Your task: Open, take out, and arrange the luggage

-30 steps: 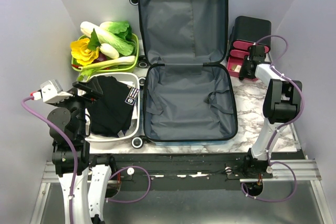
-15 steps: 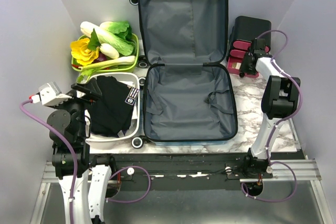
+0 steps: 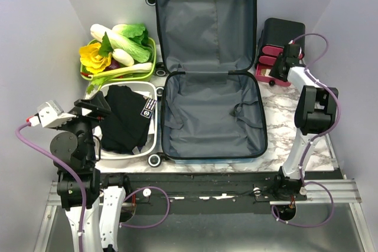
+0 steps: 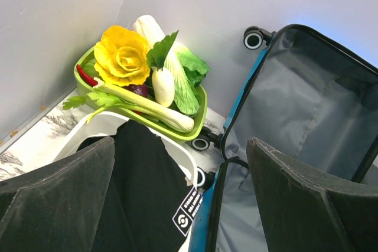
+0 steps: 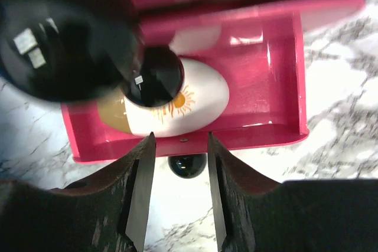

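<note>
The luggage [image 3: 211, 116] lies open in the middle of the table, its blue shell and grey lining bare, with the lid [image 3: 207, 22] raised behind it. In the left wrist view the luggage [image 4: 307, 104] shows at the right. My left gripper [image 3: 94, 107] [image 4: 180, 146] hangs open over black clothing [image 3: 124, 119] in a white basket [image 3: 155, 90], holding nothing. My right gripper [image 3: 276, 74] [image 5: 180, 140] is open at a pulled-out pink drawer [image 5: 283, 75]. Its fingers straddle the drawer's black knob [image 5: 188, 165] without touching it.
A black box [image 3: 283, 30] with pink drawers stands at the right rear. The open drawer holds a white oval object [image 5: 195, 101] with a sun print. A green tray [image 3: 152, 57] of toy vegetables sits at the left rear, and grey walls close in on three sides.
My right gripper's jaws have widened and it has shifted slightly toward the black box. The left arm has drawn back toward the near left.
</note>
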Controlling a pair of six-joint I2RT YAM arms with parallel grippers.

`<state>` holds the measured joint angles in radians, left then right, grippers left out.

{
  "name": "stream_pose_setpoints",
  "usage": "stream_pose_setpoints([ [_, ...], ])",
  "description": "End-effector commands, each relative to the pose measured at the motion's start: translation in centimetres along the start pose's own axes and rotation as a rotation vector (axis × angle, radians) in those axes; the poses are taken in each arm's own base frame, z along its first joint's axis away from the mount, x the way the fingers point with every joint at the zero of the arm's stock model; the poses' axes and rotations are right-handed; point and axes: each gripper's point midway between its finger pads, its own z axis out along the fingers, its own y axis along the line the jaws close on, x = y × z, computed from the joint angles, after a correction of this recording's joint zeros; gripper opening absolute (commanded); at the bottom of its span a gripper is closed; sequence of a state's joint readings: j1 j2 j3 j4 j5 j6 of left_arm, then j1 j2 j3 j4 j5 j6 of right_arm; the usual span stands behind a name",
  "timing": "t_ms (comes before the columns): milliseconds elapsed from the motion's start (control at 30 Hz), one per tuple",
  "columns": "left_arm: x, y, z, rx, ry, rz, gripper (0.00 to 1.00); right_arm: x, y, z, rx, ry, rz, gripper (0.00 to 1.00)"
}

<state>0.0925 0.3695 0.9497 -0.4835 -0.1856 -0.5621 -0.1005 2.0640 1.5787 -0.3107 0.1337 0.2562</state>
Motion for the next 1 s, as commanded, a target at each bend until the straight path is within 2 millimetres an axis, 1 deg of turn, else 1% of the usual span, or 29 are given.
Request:
stream_pose_setpoints([
  [0,-1.2,0.1,-0.2,-0.022,-0.031,0.013,0.99,-1.3,0.1,-3.3,-0.034,-0.116,0.176,0.49],
  [33,-1.1,0.1,0.1,-0.023,-0.025,0.018,0.99,-2.2,0.1,-4.0,-0.046,-0.166,0.197,0.49],
  [67,-0.9,0.1,0.3,-0.022,-0.019,0.02,0.99,-2.7,0.1,-4.6,-0.05,-0.206,0.272,0.49],
  [100,-0.8,0.0,0.5,-0.013,-0.017,0.023,0.99,-2.2,-0.5,-5.3,-0.038,-0.237,0.286,0.49],
  [167,-0.4,-0.1,1.0,-0.01,0.003,0.033,0.99,-4.1,-0.6,-6.0,-0.049,-0.328,0.316,0.49],
  [233,0.0,-0.1,1.4,-0.015,0.022,0.037,0.99,-5.5,-0.2,-6.4,-0.076,-0.375,0.289,0.5],
  [300,0.1,-0.3,1.6,-0.006,0.024,0.038,0.99,-4.9,-0.3,-6.6,-0.062,-0.333,0.329,0.5],
  [333,0.3,-0.2,1.8,-0.009,0.03,0.042,0.99,-3.9,-0.5,-7.0,-0.059,-0.318,0.361,0.5],
  [367,0.2,-0.2,1.8,-0.009,0.026,0.042,0.99,-2.7,-0.4,-7.2,-0.072,-0.293,0.475,0.5],
  [433,0.0,-0.4,1.9,0.003,0.017,0.05,0.99,-0.9,-0.4,-7.6,-0.096,-0.293,0.606,0.49],
  [467,0.2,-0.4,2.1,0.004,0.019,0.052,0.99,1.1,-0.7,-7.7,-0.119,-0.302,0.723,0.48],
  [533,0.2,-0.5,2.6,0.01,0.021,0.062,0.99,1.6,-0.7,-8.1,-0.154,-0.335,0.805,0.46],
  [567,0.1,-0.7,2.7,0.016,0.02,0.069,0.99,2.1,-0.8,-8.2,-0.158,-0.326,0.865,0.42],
  [633,0.4,-0.9,3.4,0.017,0.041,0.077,0.99,3.0,-1.0,-8.2,-0.143,-0.3,0.905,0.37],
  [667,0.3,-1.2,3.6,0.029,0.048,0.081,0.99,3.5,-1.1,-8.2,-0.129,-0.285,0.929,0.28],
  [700,0.4,-1.4,3.8,0.039,0.053,0.085,0.99,4.5,-1.7,-8.3,-0.105,-0.285,0.942,0.24],
  [767,0.9,-1.9,4.2,0.063,0.073,0.088,0.99,5.4,-2.5,-8.3,-0.075,-0.292,0.964,0.18],
  [800,0.9,-2.2,4.4,0.078,0.078,0.087,0.99,6.0,-3.0,-8.0,-0.047,-0.294,0.978,0.18],
  [833,1.3,-2.2,4.6,0.081,0.092,0.086,0.99,5.9,-3.1,-7.8,-0.04,-0.298,0.987,0.18],
  [900,1.5,-2.4,4.8,0.089,0.1,0.079,0.99,6.0,-2.8,-7.1,-0.042,-0.279,1.021,0.17],
  [933,1.6,-2.5,4.9,0.09,0.106,0.076,0.99,5.7,-2.6,-6.4,-0.041,-0.268,1.031,0.17],
  [967,1.4,-2.6,4.8,0.093,0.104,0.073,0.99,6.0,-2.4,-5.8,-0.036,-0.252,1.057,0.17],
])
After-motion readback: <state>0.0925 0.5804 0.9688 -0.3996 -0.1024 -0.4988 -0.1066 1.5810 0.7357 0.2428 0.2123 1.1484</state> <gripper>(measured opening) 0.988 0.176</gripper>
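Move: The right hand, half open, is at the open bottom drawer; the drawer's knob lies about 3 cm back, 1 cm left and 4 cm below. The lotion bottle inside is some 2 cm ahead and 2 cm left, the middle drawer about 5 cm ahead and 1 cm left. The suitcase's base is centred roughly 24 cm left and 14 cm back. From the left hand the knob is some 30 cm ahead, 65 cm right and 34 cm below. Right hand arcs up and about 10 cm back off the drawer, rolling, fingers nearly shutting; left eases forward. ##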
